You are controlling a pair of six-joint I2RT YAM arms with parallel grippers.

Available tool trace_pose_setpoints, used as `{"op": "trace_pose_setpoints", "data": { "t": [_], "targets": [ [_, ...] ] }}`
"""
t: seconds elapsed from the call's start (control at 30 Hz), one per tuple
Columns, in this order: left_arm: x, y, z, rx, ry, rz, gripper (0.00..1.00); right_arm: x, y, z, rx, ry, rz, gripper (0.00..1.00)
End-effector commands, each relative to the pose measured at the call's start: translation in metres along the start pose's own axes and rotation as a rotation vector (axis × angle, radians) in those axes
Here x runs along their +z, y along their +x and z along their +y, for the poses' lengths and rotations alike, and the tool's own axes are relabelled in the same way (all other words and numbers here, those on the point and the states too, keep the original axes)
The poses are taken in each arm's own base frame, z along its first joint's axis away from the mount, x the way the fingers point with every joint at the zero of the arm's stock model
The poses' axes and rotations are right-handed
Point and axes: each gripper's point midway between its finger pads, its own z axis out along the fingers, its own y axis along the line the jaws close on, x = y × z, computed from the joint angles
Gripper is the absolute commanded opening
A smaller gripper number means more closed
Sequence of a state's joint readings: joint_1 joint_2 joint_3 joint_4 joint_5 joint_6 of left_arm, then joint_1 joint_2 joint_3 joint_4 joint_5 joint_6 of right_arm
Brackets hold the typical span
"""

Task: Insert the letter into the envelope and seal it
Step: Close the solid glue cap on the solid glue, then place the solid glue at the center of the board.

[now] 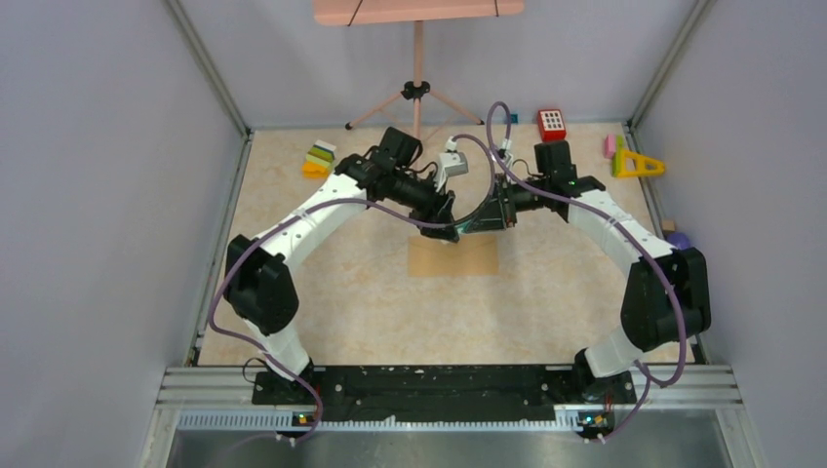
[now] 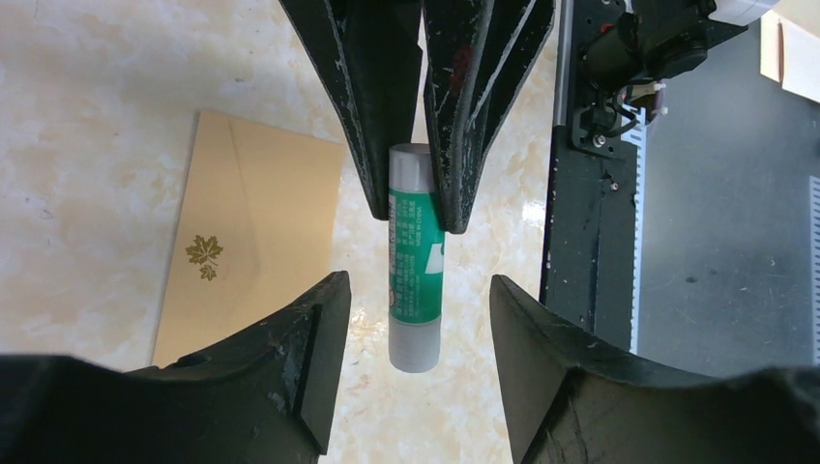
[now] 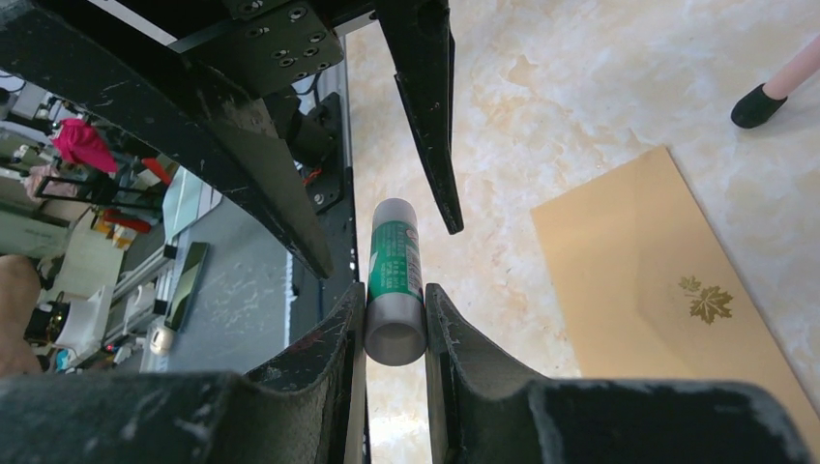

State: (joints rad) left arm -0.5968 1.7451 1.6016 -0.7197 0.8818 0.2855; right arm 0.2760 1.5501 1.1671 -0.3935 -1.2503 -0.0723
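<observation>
A glue stick (image 3: 395,280) with a green label and grey ends hangs level above the table, and my right gripper (image 3: 395,295) is shut on its near grey end. My left gripper (image 2: 418,290) stands open around the stick's other grey end (image 2: 414,343), with a gap on both sides. The brown envelope (image 2: 242,232) lies flat on the table below and beside both grippers, its face marked with a gold maple leaf (image 2: 204,255). From above, the two grippers (image 1: 465,224) meet just behind the envelope (image 1: 453,258). The letter is out of view.
Small toys stand along the back edge: green and yellow blocks (image 1: 318,159), a red block with white dots (image 1: 552,124), a yellow triangle (image 1: 639,164). A pink tripod (image 1: 416,93) stands at the back middle. The black mounting rail (image 1: 429,385) runs along the near edge.
</observation>
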Motion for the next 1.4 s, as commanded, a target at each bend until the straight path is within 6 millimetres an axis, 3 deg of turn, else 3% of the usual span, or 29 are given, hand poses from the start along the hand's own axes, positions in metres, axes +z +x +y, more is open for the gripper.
{"op": "trace_pose_setpoints", "data": {
  "t": [0.0,0.33,0.53,0.73,0.77,0.87,0.97,1.0,1.2,1.37],
  "targets": [
    [0.002,-0.006,-0.003,0.053,0.000,0.013,0.59,0.001,-0.012,0.007,-0.086,-0.015,0.004,0.00],
    [0.011,-0.003,0.000,0.044,-0.010,0.043,0.51,0.003,-0.011,0.009,-0.093,-0.022,0.011,0.00],
    [0.012,-0.004,0.000,0.046,-0.010,0.041,0.28,0.004,-0.009,0.009,-0.097,-0.022,0.019,0.00],
    [0.014,-0.003,0.000,0.037,-0.004,0.041,0.19,0.004,-0.010,0.009,-0.100,-0.025,0.019,0.01],
    [0.014,-0.003,0.000,0.035,-0.004,0.039,0.19,0.004,-0.010,0.010,-0.099,-0.026,0.018,0.10],
    [0.014,-0.002,0.005,0.026,-0.033,0.026,0.18,0.004,-0.015,0.009,-0.091,-0.018,0.009,0.48],
    [0.009,0.000,0.013,-0.004,-0.080,-0.007,0.18,-0.002,-0.020,-0.001,-0.083,0.043,0.000,0.92],
    [0.005,0.000,0.018,-0.018,-0.100,-0.029,0.18,-0.006,-0.022,-0.006,-0.076,0.070,-0.007,0.97],
    [-0.033,0.006,0.066,-0.162,-0.321,-0.157,0.20,-0.056,-0.052,-0.038,-0.024,0.292,-0.166,0.99],
    [-0.050,0.047,0.111,-0.351,-0.501,-0.131,0.21,-0.081,-0.062,-0.046,-0.078,0.427,-0.239,0.99]
  ]
}}
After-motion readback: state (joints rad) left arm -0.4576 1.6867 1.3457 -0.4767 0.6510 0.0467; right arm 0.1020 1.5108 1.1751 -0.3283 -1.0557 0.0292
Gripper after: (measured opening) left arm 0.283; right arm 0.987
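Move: The glue stick, held at one end by the right fingers, lies between the left hand's open fingers, its middle some 2 cm to their right and 1 cm lower; from the right hand it is about 2 cm left and 1 cm down. The envelope lies roughly 17 cm below the left hand, 3 cm ahead and 1 cm to its right. The tripod foot stands about 14 cm ahead of that hand, 9 cm left and 17 cm down. The glue stick changes hands: the left hand sinks about 2 cm around its free end and closes on it while the right keeps its grip nearly still, then the right fingers open wide. They part, the left carrying the stick forward, left and down, turning some 25 degrees counter-clockwise, the right drawing off empty about 6 cm each forward and right, turning clockwise. ##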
